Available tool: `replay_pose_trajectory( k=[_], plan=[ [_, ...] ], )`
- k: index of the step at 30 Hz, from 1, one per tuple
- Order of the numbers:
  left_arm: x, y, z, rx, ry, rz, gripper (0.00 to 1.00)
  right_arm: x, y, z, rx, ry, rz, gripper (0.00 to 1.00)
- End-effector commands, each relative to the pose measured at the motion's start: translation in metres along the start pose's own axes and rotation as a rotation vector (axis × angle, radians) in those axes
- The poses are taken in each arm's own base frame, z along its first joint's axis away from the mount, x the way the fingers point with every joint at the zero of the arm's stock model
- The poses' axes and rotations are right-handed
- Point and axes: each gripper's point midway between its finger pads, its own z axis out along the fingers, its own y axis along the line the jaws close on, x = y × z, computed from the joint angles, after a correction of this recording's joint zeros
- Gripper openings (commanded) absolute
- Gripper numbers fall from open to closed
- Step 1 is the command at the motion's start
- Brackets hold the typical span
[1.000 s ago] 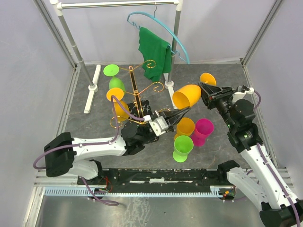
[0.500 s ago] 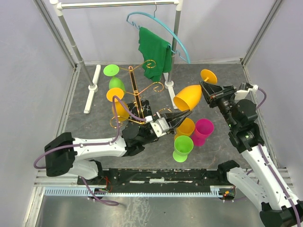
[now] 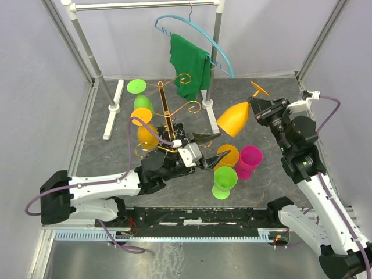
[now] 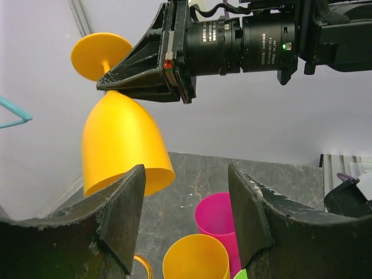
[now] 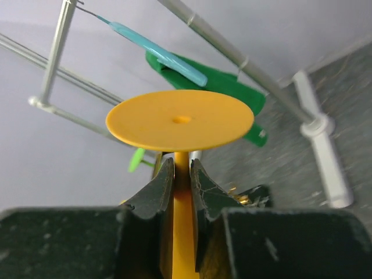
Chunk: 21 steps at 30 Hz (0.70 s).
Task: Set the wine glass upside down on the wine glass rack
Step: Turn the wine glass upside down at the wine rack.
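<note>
The orange wine glass (image 3: 233, 118) hangs in the air at the right, tilted with its bowl low to the left and its foot (image 3: 259, 89) up. My right gripper (image 3: 254, 107) is shut on its stem, seen from behind under the foot (image 5: 180, 119) in the right wrist view. My left gripper (image 3: 213, 146) stands open below and left of the bowl (image 4: 119, 145), touching nothing. The gold wine glass rack (image 3: 165, 109) on its black marbled base stands left of centre. A green glass (image 3: 141, 100) and an orange glass (image 3: 145, 129) hang on it upside down.
An orange cup (image 3: 228, 155), a pink cup (image 3: 250, 160) and a green cup (image 3: 224, 181) stand under and near the left gripper. At the back, a white clothes rail (image 3: 145, 5) carries a teal hanger with a green cloth (image 3: 189, 65).
My left gripper let go of the glass's rim, opened and drew back toward the near side. The right gripper shut on the stem and carried the glass slightly right, bowl tipping down.
</note>
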Motion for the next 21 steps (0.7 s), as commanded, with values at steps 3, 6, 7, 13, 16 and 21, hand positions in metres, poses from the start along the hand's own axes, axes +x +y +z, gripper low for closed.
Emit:
replay_pose_trajectory(
  k=[3,6,7,13,16,21],
  plan=[
    [-0.031,0.029,-0.011,-0.139,0.058,-0.116,0.66,-0.027,0.018,0.009,-0.052,-0.054,-0.507,0.01],
    [-0.050,0.047,-0.010,-0.213,0.113,-0.128,0.66,-0.021,0.011,0.017,-0.076,-0.029,-0.657,0.01],
    [-0.058,0.052,-0.010,-0.234,0.124,-0.134,0.66,-0.018,0.009,0.020,-0.088,-0.025,-0.692,0.01],
    [-0.130,0.079,-0.013,-0.313,0.108,-0.198,0.65,0.018,-0.010,0.045,-0.198,0.056,-0.818,0.01],
    [-0.158,0.087,-0.019,-0.330,0.091,-0.217,0.66,0.035,-0.012,0.053,-0.285,0.056,-0.845,0.01],
    [-0.171,0.095,-0.030,-0.352,0.084,-0.212,0.67,0.060,-0.015,0.065,-0.412,0.037,-0.912,0.01]
  ],
)
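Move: The right gripper holds the orange wine glass by its stem, bowl slanting down to the left. The rack's empty middle right-hand hook lies some 20 cm to its left, 3 cm ahead and about 8 cm lower. Down on the table, about 30 cm below, the standing orange glass is 4 cm back and 5 cm left, the pink glass 5 cm back and 3 cm right. From the open left gripper that hook is about 17 cm ahead, 10 cm left, 5 cm lower. Keep the right fingers shut on the stem and roll the wrist some 45 degrees, left side dropping and fingertips tilting up, to swing the bowl under the foot; ease forward, then sink about 8 cm and shift left towards the rack. Meanwhile draw the left gripper, still open and already clear of the bowl, left and then steeply up, about 17 cm, away from the glass to over the rack. ##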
